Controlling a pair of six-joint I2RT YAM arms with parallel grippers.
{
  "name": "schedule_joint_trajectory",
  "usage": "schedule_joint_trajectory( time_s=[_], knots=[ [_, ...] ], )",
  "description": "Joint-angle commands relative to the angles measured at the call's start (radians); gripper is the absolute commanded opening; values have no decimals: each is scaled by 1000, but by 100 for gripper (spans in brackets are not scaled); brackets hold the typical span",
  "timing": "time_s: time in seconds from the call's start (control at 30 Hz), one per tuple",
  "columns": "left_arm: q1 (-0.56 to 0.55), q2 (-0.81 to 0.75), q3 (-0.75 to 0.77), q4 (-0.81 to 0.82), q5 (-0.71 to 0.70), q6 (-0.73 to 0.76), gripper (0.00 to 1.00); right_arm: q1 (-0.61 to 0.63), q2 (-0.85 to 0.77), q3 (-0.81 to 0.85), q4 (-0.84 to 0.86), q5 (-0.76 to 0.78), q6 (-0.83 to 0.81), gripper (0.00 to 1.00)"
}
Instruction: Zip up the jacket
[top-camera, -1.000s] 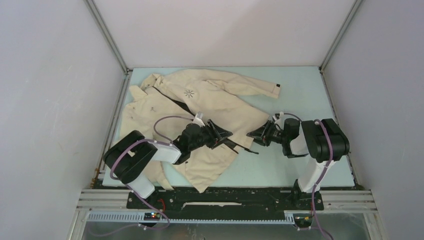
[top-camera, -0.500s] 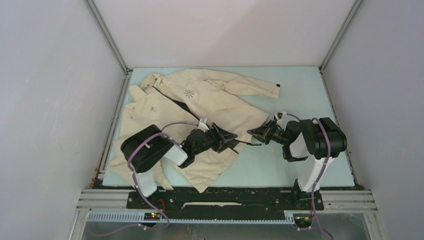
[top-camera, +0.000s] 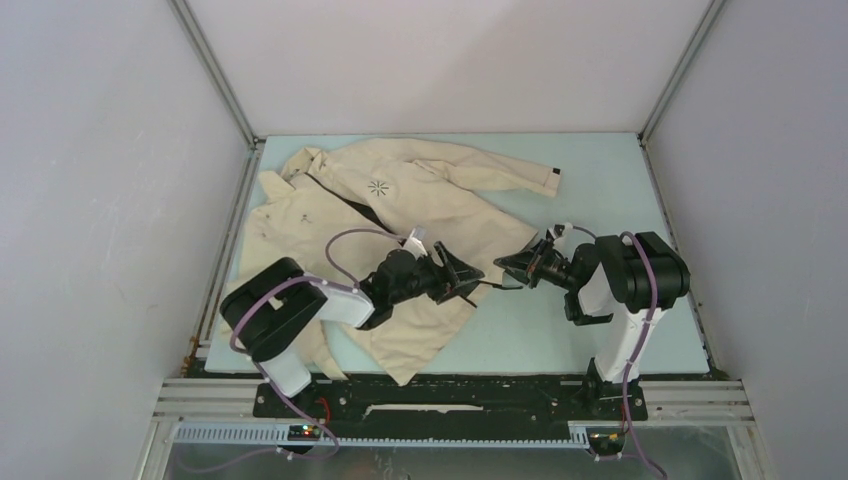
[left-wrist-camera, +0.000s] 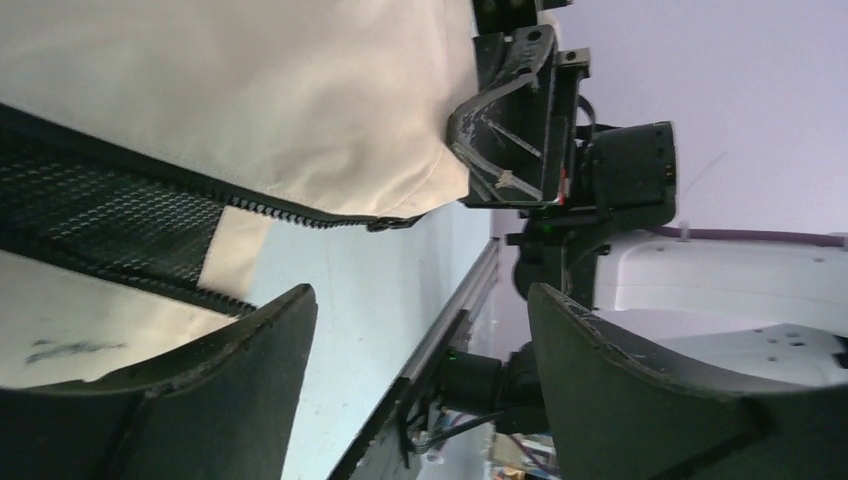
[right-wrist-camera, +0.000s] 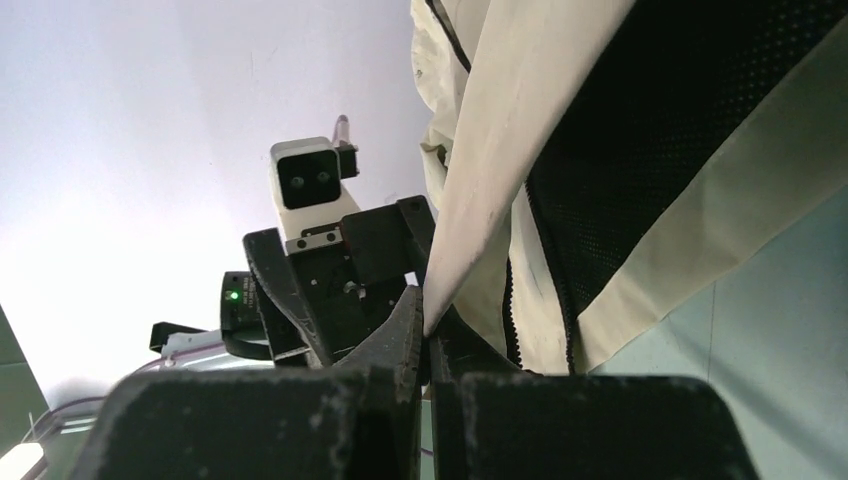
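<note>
The beige jacket (top-camera: 420, 205) lies spread on the table, collar at the far left, its dark zipper (top-camera: 345, 205) open along the front. My right gripper (top-camera: 503, 268) is shut on the bottom corner of the jacket's front panel (right-wrist-camera: 470, 230) and holds that edge lifted and taut. My left gripper (top-camera: 478, 277) is open and empty, facing the right gripper just left of it, over the lower hem. In the left wrist view the zipper teeth (left-wrist-camera: 290, 213) and black mesh lining (left-wrist-camera: 90, 220) lie beyond my open left gripper (left-wrist-camera: 420, 335), with the right gripper (left-wrist-camera: 510, 130) clamping the hem corner.
A sleeve with a black cuff tab (top-camera: 553, 178) reaches toward the far right. The light blue table surface (top-camera: 600, 180) shows right of the jacket. White enclosure walls and metal frame rails (top-camera: 215, 260) border the table on all sides.
My left gripper has pushed right along the hem toward the right gripper, and its arm has folded differently. The right gripper has closed on the jacket corner and risen slightly.
</note>
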Motion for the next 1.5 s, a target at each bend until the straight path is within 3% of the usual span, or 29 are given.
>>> schedule_joint_trajectory(
  time_s=[0.0,0.13,0.33,0.6,0.73,0.87,1.0,1.1,1.23,1.47],
  knots=[
    [-7,115,-49,301,46,-149,76,8,-48,-5,71,-20,21,0],
    [-8,246,-38,503,41,-275,70,20,-78,-5,70,-3,37,0],
    [-8,273,-18,505,1,-257,77,39,-103,-8,72,13,51,0],
    [4,314,2,565,-20,-227,70,50,-115,-23,77,13,59,0],
    [10,294,2,568,-24,-183,56,52,-131,-38,76,12,57,0],
    [17,269,-4,569,-23,-147,35,47,-130,-55,75,-12,29,0],
    [16,276,-2,585,-9,-148,22,30,-109,-64,76,-58,-24,9],
    [17,282,-4,604,-5,-152,12,23,-95,-68,75,-102,-76,23],
    [15,268,0,581,6,-128,11,21,-112,-87,75,-149,-141,42],
    [12,243,3,544,11,-113,7,67,-115,-109,75,-173,-185,49]
  ],
)
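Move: The lower end of the right-front zipper edge, with the slider, hangs about 2 cm ahead of my left hand, 3 cm to its right and 3 cm below. My right fingers already hold the jacket corner beside it, roughly 4 cm ahead and 5 cm right of my left hand; from my right hand that zipper end is some 2 cm back, 1 cm left and 2 cm lower. The left-front zipper end lies about 5 cm back, 1 cm right and 6 cm below my left hand. My left hand, fingers wide, dips about 3 cm and comes partly back up, easing forward and right to the zipper edge while rolling some 15 degrees, left side down; then it shuts and pinches the edge. My right hand lifts the held corner a couple of centimetres towards it, then opens about halfway, letting go as it draws back about 5 cm towards my base. ##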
